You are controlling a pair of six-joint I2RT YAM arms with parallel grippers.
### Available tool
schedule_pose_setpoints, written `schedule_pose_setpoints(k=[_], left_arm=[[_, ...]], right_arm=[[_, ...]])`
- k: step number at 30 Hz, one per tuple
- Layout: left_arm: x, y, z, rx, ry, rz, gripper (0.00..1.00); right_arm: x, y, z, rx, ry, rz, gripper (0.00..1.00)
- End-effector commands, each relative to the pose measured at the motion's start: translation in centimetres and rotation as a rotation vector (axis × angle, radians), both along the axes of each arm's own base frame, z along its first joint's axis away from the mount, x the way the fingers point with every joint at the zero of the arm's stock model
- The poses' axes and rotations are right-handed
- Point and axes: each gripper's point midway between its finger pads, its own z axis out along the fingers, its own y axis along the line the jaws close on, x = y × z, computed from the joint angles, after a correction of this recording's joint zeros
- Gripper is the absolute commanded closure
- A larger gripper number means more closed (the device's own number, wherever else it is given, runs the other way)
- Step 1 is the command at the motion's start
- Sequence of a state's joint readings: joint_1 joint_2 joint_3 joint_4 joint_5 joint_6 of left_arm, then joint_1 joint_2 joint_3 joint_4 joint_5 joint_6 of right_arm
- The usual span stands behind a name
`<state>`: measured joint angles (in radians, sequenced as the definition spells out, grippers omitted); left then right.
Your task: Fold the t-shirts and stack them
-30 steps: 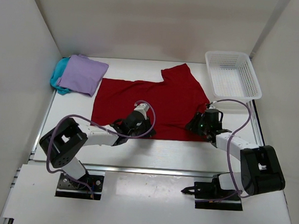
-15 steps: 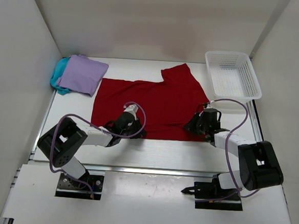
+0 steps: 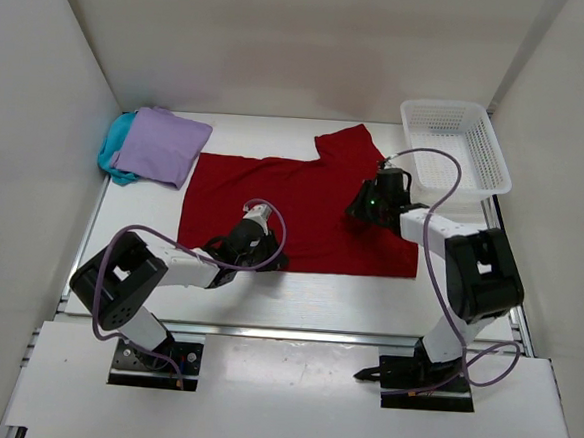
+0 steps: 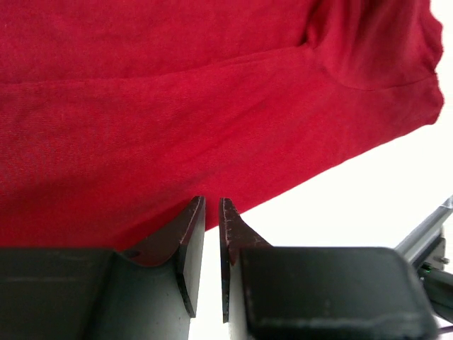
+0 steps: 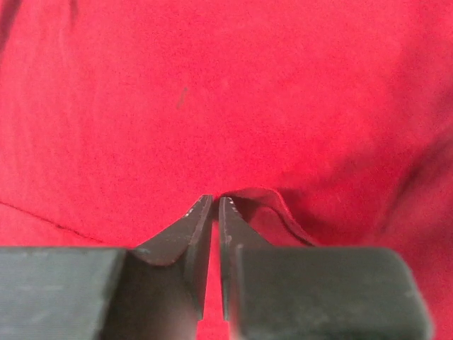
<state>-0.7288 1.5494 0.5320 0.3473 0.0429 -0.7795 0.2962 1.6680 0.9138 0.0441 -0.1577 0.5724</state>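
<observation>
The deep red t-shirt (image 3: 294,194) lies spread flat in the middle of the table, and it fills the left wrist view (image 4: 212,106) and the right wrist view (image 5: 212,92). My left gripper (image 3: 272,261) (image 4: 211,202) sits at the shirt's near hem, its jaws shut down to a thin slit on the hem's edge. My right gripper (image 3: 356,209) (image 5: 215,200) is over the shirt's right part, shut on a raised fold of red cloth. At the back left, the folded lavender t-shirt (image 3: 159,145) lies on top of the teal t-shirt (image 3: 111,154).
A white mesh basket (image 3: 455,145) stands at the back right, just beyond the right arm. White walls close the table in on the left, back and right. A metal rail runs along the near edge.
My right gripper has shut and moved from the shirt's near right edge up and left over the shirt with cloth in it. The left gripper shifted slightly left toward the near hem.
</observation>
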Motion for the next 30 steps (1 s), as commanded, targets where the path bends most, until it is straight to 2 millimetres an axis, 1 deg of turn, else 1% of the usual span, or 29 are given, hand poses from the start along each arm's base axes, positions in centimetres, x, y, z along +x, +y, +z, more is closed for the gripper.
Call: schedule_pose_setpoints(k=[1,2,3,4,5,6,7,8,9,10,12,13,14,15,17,18,19,20,21,22,23,24,26,27,28,30], left_arm=[[0.4,-0.3,2.4,-0.055,-0.051,0.004,0.74],[0.3,-0.2,2.1,-0.044,-0.050,0.007,0.74],[0.3,-0.3,2.4,-0.051,-0.055,0.005,0.74],[0.3,-0.2,2.4,-0.048,-0.055,0.009,0.74],[0.1,-0.4,2.5,-0.053,-0.051,0.002,0.74],[0.4,-0.3,2.6,-0.049,-0.064,0.014,0.75],[0.5,-0.2,2.7,-0.046,-0.069,0.016,0.74],[0.6,-0.4,2.9,-0.052,-0.073,0.013,0.74],[0.6,-0.4,2.9,-0.050,-0.072,0.009,0.74],[0.5,-0.6,2.9,-0.046,-0.074,0.008,0.75],[0.3,-1.3,3.2,-0.046,-0.085,-0.012,0.74],[0.4,-1.6,3.2,-0.050,-0.083,-0.012,0.74],[0.1,-1.6,2.6,-0.042,-0.068,-0.019,0.74],[0.2,-1.8,2.6,-0.051,-0.065,-0.024,0.75],[-0.1,-2.3,2.4,-0.057,-0.055,-0.034,0.74],[0.0,-2.5,2.8,-0.065,-0.066,-0.035,0.75],[-0.2,-2.7,2.5,-0.066,-0.054,-0.044,0.75],[-0.6,-2.4,2.2,-0.061,-0.048,-0.044,0.74],[-0.4,-2.4,2.2,-0.059,-0.052,-0.037,0.75],[-0.4,-2.4,2.4,-0.064,-0.057,-0.037,0.75],[-0.6,-2.3,2.4,-0.066,-0.056,-0.038,0.75],[-0.3,-2.1,2.5,-0.067,-0.060,-0.027,0.75],[-0.4,-1.9,2.5,-0.073,-0.058,-0.026,0.75],[-0.4,-1.8,2.5,-0.074,-0.060,-0.023,0.74],[-0.6,-1.7,2.1,-0.070,-0.048,-0.023,0.74],[-0.8,-2.0,2.0,-0.077,-0.043,-0.035,0.74]], right_arm=[[1.3,1.0,-0.3,-0.071,0.010,0.047,0.91],[1.3,1.5,-0.4,-0.086,0.010,0.057,0.83],[1.6,1.6,-0.4,-0.115,0.011,0.060,0.71],[1.7,2.0,-0.3,-0.129,0.005,0.078,0.63],[1.7,2.1,-0.3,-0.143,0.001,0.084,0.61],[1.6,2.3,0.5,-0.151,-0.033,0.103,0.59],[1.2,3.0,1.0,-0.152,-0.052,0.119,0.58],[1.0,2.3,0.9,-0.172,-0.073,0.111,0.59],[1.0,2.5,2.5,-0.182,-0.129,0.108,0.59],[0.5,2.1,3.2,-0.181,-0.162,0.099,0.59],[0.5,1.0,4.6,-0.179,-0.227,0.038,0.62],[-0.3,0.7,4.7,-0.173,-0.236,0.033,0.64],[-0.4,0.5,4.8,-0.159,-0.247,0.024,0.64],[-0.8,0.4,4.6,-0.151,-0.237,0.025,0.64],[-0.9,0.2,3.3,-0.178,-0.204,0.037,0.65],[-1.1,0.2,2.7,-0.190,-0.174,0.053,0.65],[-0.5,0.4,2.5,-0.212,-0.165,0.062,0.61],[-0.4,0.8,1.9,-0.237,-0.140,0.077,0.60],[-0.4,0.5,1.7,-0.262,-0.125,0.070,0.60],[-0.5,0.7,1.5,-0.284,-0.128,0.074,0.59],[-0.6,0.9,1.4,-0.285,-0.131,0.075,0.60],[-0.5,1.1,1.5,-0.286,-0.138,0.074,0.64],[0.0,1.0,1.0,-0.287,-0.124,0.069,0.67],[0.4,1.0,0.6,-0.282,-0.103,0.074,0.66],[0.5,0.9,0.1,-0.274,-0.078,0.083,0.62],[1.3,0.7,-0.4,-0.302,-0.055,0.086,0.61]])
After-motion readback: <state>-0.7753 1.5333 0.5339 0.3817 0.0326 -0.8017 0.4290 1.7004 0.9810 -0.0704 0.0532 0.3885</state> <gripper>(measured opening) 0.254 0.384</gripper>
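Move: The small raised fold of the red t-shirt is right at my right fingertips, perhaps 1 cm below them. From that hand, the t-shirt's far sleeve lies about 16 cm ahead and 1 cm left. Its near right corner is 13 cm back and 15 cm right, both some 5 cm down, and the white basket is about 16 cm ahead and 22 cm right. From my left hand, the fold is about 12 cm ahead and 15 cm right. I open my right fingers and let the red fold go, dipping about 1 cm and shifting left, then draw back and lift some 4 cm clear of the t-shirt. Next I sink about as far again with the fingers still open, rolling the hand's left side down roughly 15 degrees, the tips ending close over the cloth. My left hand only eases up and rightward over the near edge. ##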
